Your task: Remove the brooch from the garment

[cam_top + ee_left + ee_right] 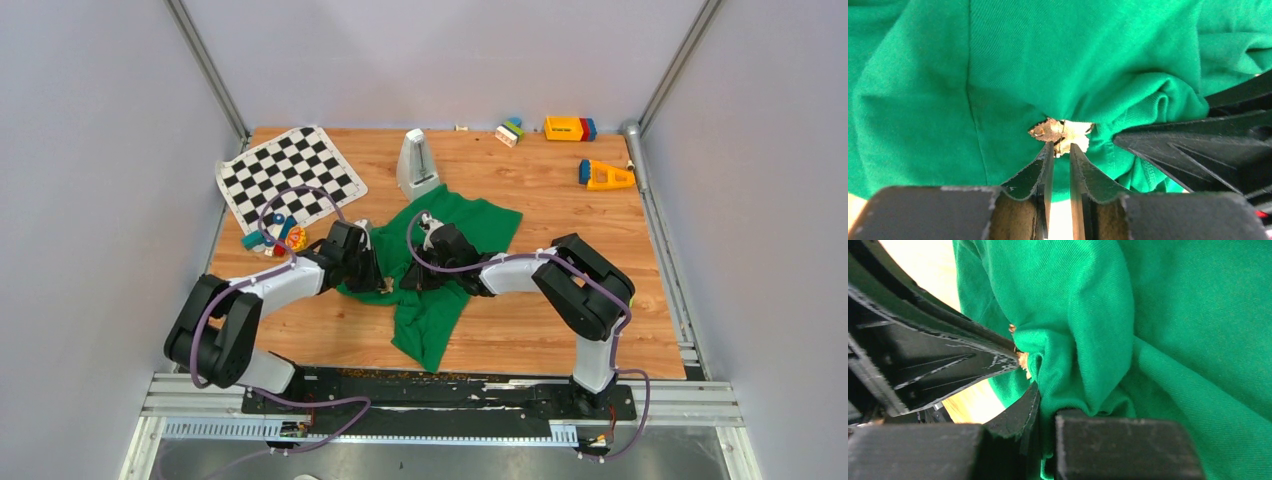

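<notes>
The green garment (460, 225) lies crumpled mid-table and fills both wrist views. The brooch (1060, 134) shows as a small tan, orange-flecked piece poking out of a fold of cloth. My left gripper (1062, 146) is closing at its lower edge with narrowly parted fingertips. In the top view both grippers meet over the garment's left part, the left gripper (383, 282) facing the right gripper (415, 280). My right gripper (1048, 400) is shut on a bunched fold of the garment (1148, 315) just beside the brooch (1023, 360). Its black fingers (1198, 150) reach in from the right in the left wrist view.
A black-and-white chequered mat (290, 178) lies at the back left, with small coloured toys (275, 238) near the left arm. A grey wedge-shaped object (415, 162) stands behind the garment. Coloured blocks (570, 127) and an orange piece (605, 176) sit at the back right.
</notes>
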`<state>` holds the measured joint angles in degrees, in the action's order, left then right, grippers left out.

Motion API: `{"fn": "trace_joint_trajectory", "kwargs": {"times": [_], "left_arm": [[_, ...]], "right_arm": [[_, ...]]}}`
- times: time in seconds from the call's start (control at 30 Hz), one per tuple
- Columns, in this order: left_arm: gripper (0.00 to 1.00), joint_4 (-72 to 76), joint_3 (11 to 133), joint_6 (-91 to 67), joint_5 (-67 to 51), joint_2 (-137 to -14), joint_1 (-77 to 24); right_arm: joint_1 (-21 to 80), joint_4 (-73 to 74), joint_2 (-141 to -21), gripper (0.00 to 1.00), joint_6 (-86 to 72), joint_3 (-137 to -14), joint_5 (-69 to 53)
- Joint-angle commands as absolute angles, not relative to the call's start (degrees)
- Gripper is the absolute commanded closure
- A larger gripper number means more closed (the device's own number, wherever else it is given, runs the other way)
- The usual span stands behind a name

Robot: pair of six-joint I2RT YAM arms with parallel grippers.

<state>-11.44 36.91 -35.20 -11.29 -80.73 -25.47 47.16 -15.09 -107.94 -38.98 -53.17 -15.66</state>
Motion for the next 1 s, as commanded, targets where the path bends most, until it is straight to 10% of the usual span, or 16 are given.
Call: {"fn": "trace_joint_trajectory", "kwargs": {"times": [0.0, 0.2, 0.57, 0.97], "left_arm": [[0.79, -8.9, 39.8, -34.0, -11.6, -84.4, -26.5], [1.0, -14.3, 42.7, -32.5, -7.1, -85.4, -26.7], [1.0, -25.9, 47.6, -29.3, -7.7, -79.7, -26.7], [1.0, -27.3, 47.6, -29.1, -11.7, -78.0, -26.7]], "right_arm": [[47.1, -17.7, -106.6, 0.99, -39.1, -53.0, -16.8], [47.0, -17.1, -106.4, 0.98, -39.1, -53.0, -16.2], [45.2, -14.3, -98.9, 0.54, -36.0, -50.2, -8.8], [47.3, -20.7, -86.5, 0.45, -33.2, -43.9, -12.2]]}}
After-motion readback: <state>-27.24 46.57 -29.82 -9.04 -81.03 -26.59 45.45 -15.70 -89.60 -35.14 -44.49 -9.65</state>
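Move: The copper-coloured brooch sits just beyond the left hand's parted fingertips, about 1 cm ahead, 1 cm to the right and 1 cm below. The garment fold gripped by the right hand lies some 4 cm to the left hand's right, level with it. The metronome stands about 20 cm ahead and 7 cm right, the orange toy about 9 cm ahead and 18 cm left. From the right hand, the brooch is about 3 cm left, otherwise level. The left fingers shut on the near edge of the brooch after dipping roughly 1 cm forward, right and down to it, then lift about 3 cm, keeping the pinch. The right hand holds still at first, then opens to release the fold, rising about 7 cm while drawing some 4 cm to the right, its fingers tipping further down. ##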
